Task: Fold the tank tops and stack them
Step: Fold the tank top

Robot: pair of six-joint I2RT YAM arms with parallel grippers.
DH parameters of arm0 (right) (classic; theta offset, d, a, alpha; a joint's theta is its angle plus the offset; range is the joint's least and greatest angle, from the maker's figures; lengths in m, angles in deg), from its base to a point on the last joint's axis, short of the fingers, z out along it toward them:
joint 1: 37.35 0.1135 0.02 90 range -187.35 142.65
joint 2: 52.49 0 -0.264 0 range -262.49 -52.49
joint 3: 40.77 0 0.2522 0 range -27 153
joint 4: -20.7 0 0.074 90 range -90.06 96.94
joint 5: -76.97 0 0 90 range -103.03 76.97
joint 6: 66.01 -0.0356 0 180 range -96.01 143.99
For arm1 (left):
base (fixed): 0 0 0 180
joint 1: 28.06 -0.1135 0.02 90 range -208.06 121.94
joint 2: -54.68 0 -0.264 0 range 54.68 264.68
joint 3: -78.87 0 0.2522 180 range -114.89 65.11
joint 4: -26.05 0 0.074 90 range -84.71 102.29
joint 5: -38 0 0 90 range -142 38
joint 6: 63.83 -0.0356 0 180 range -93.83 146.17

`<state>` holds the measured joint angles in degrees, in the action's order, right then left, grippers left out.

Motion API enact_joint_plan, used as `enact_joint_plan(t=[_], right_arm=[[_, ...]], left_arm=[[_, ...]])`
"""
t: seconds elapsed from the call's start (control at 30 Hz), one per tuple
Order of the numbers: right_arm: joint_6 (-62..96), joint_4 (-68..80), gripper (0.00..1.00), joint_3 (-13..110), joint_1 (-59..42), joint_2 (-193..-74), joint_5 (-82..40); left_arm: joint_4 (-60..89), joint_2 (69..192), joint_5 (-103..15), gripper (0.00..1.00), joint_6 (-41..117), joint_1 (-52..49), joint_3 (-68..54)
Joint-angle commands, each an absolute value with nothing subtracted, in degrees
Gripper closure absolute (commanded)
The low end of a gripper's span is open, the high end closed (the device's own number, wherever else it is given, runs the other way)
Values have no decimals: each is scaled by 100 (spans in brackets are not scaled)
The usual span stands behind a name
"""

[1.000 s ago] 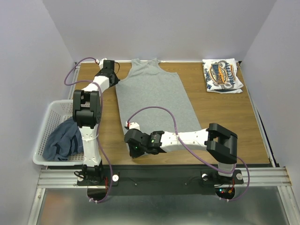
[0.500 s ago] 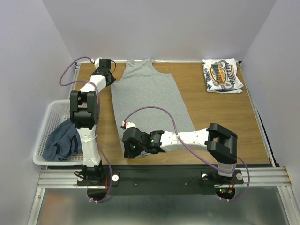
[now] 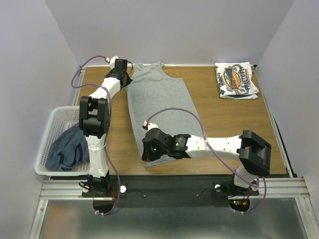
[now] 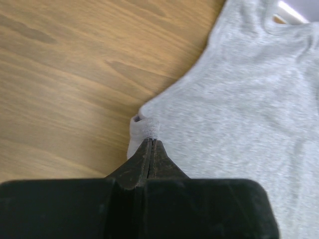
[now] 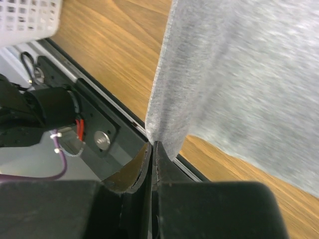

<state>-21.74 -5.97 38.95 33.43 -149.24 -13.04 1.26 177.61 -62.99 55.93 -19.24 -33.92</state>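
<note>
A plain light grey tank top [image 3: 159, 102] lies stretched lengthwise on the wooden table. At the far left my left gripper [image 3: 124, 78] is shut on its left side edge at the armpit, with a small bunch of cloth at the tips [image 4: 151, 143]. Near the front edge my right gripper [image 3: 147, 153] is shut on the bottom left corner of the hem [image 5: 164, 134] and lifts it off the table. A white tank top with a blue-and-orange logo [image 3: 236, 80] lies folded at the far right corner. A dark slate blue tank top [image 3: 67, 148] is crumpled in the basket.
A white plastic lattice basket [image 3: 50, 134] hangs off the table's left side. The table [image 3: 239, 124] ends at a black rail [image 3: 169, 185] along the front, close under the right gripper. Purple cables loop over both arms.
Both grippers have moved right with the grey tank top held between them; it swung left half a second ago and now lies further right. The right arm has drawn back, its elbow further out.
</note>
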Motion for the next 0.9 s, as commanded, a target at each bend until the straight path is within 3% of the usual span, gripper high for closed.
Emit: enact_joint_plan(t=[0.0,0.87], right_arm=[[-2285,-422,94,3602,3279,-14557,-1136],[-2672,-326,94,2134,2901,-13529,-679]], left_arm=[[174,17825,-6378,100,5728,-1752,-3807],[-28,18713,-6413,100,6019,-1031,-4880]])
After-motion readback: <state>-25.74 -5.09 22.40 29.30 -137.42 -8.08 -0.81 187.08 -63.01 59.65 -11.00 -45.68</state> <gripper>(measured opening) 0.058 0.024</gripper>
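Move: Both hands already pinch the tank top's left edge, the left hand at its far corner and the right hand at the near hem corner. The tank top's middle lies about 21 cm right and 18 cm back from the left hand, some 6 cm below it. From the right hand it lies roughly 28 cm ahead, 10 cm right and 6 cm below. The laundry basket's middle stands some 38 cm to the right hand's left and 10 cm ahead. Carrying the pinched left edge over the tank top, both hands travel right together, the left about 9.5 cm and the right about 8. The left first lifts about 1 cm, then dips slightly below its starting height; the right sinks some 3 cm and turns about 10 degrees clockwise. Both grips stay shut on the cloth. ##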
